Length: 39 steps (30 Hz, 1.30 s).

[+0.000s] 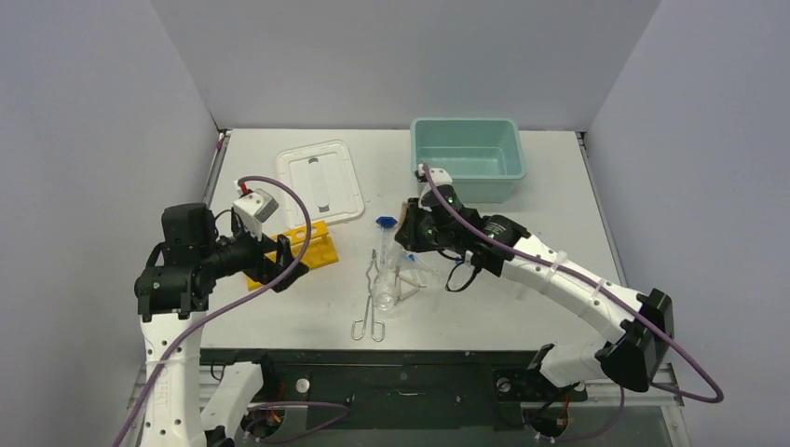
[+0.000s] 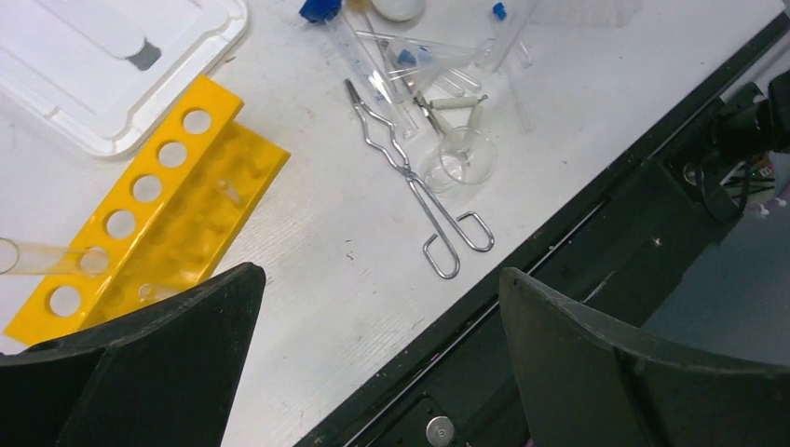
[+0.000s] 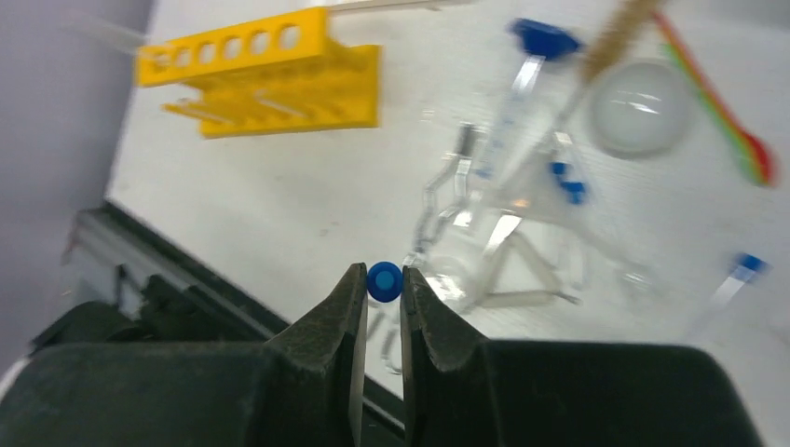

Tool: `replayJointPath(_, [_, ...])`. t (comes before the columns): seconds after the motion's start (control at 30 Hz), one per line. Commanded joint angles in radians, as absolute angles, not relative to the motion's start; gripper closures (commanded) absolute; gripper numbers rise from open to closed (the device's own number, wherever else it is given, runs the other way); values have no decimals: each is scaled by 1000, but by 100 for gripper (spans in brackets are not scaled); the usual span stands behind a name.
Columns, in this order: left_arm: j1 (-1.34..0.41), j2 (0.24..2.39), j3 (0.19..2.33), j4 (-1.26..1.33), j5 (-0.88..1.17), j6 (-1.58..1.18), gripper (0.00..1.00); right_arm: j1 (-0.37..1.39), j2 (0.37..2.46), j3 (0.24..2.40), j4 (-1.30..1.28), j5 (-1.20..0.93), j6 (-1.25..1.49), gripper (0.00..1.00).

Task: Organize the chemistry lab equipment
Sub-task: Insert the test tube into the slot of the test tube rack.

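My left gripper (image 2: 382,312) stands wide open with nothing between its fingers, high over the yellow holed rack (image 2: 158,223). A clear glass tube (image 2: 33,256) sits in one of the rack's holes. In the top view the left gripper (image 1: 282,264) partly covers the rack (image 1: 303,247). My right gripper (image 3: 383,284) is shut on a small blue-capped vial (image 3: 384,279), lifted over the pile: metal tongs (image 1: 373,298), beaker (image 2: 461,163), wire triangle (image 3: 522,270), round dish (image 3: 638,107), brush (image 3: 615,37), a blue-capped tube (image 3: 531,56).
The teal tub (image 1: 466,172) stands at the back right and the white lid (image 1: 321,182) at the back left, behind the rack. A red, yellow and green stick (image 3: 731,116) lies beside the dish. The table's black front rail (image 2: 596,242) runs below the tongs.
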<state>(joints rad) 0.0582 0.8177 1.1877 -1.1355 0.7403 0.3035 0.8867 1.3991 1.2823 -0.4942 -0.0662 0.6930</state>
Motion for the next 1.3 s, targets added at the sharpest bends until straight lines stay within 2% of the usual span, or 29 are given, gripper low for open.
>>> replayJointPath(0.0, [54, 882, 1199, -1044, 613, 196, 3, 824, 1265, 1176, -623, 302, 595, 100])
replayJointPath(0.17, [54, 923, 1206, -1045, 568, 180, 3, 688, 1169, 1016, -620, 535, 592, 100])
replayJointPath(0.4, [54, 926, 1210, -1053, 558, 191, 3, 572, 1160, 884, -541, 680, 586, 100])
replayJointPath(0.8, [54, 937, 1205, -1064, 539, 196, 3, 532, 1204, 767, -391, 612, 611, 100])
replayJointPath(1.27, [54, 931, 1197, -1069, 518, 192, 3, 552, 1243, 749, -322, 549, 617, 100])
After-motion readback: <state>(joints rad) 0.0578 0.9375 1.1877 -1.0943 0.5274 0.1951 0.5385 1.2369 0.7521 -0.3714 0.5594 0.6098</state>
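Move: The right hand holds the blue-capped test tube; the clear test tube rack lies about 30 cm to its right, 6 cm farther out and some 21 cm below. A loose capped tube lies roughly 16 cm right and 4 cm ahead of the hand, and the white dish about 5 cm right and 17 cm ahead, both some 22 cm down. From the empty left hand, the clear rack is about 56 cm right, 12 cm ahead and 24 cm below. Right hand swings the gripped tube about 25 cm right and down towards the clear rack; left eases forward-left, down. ##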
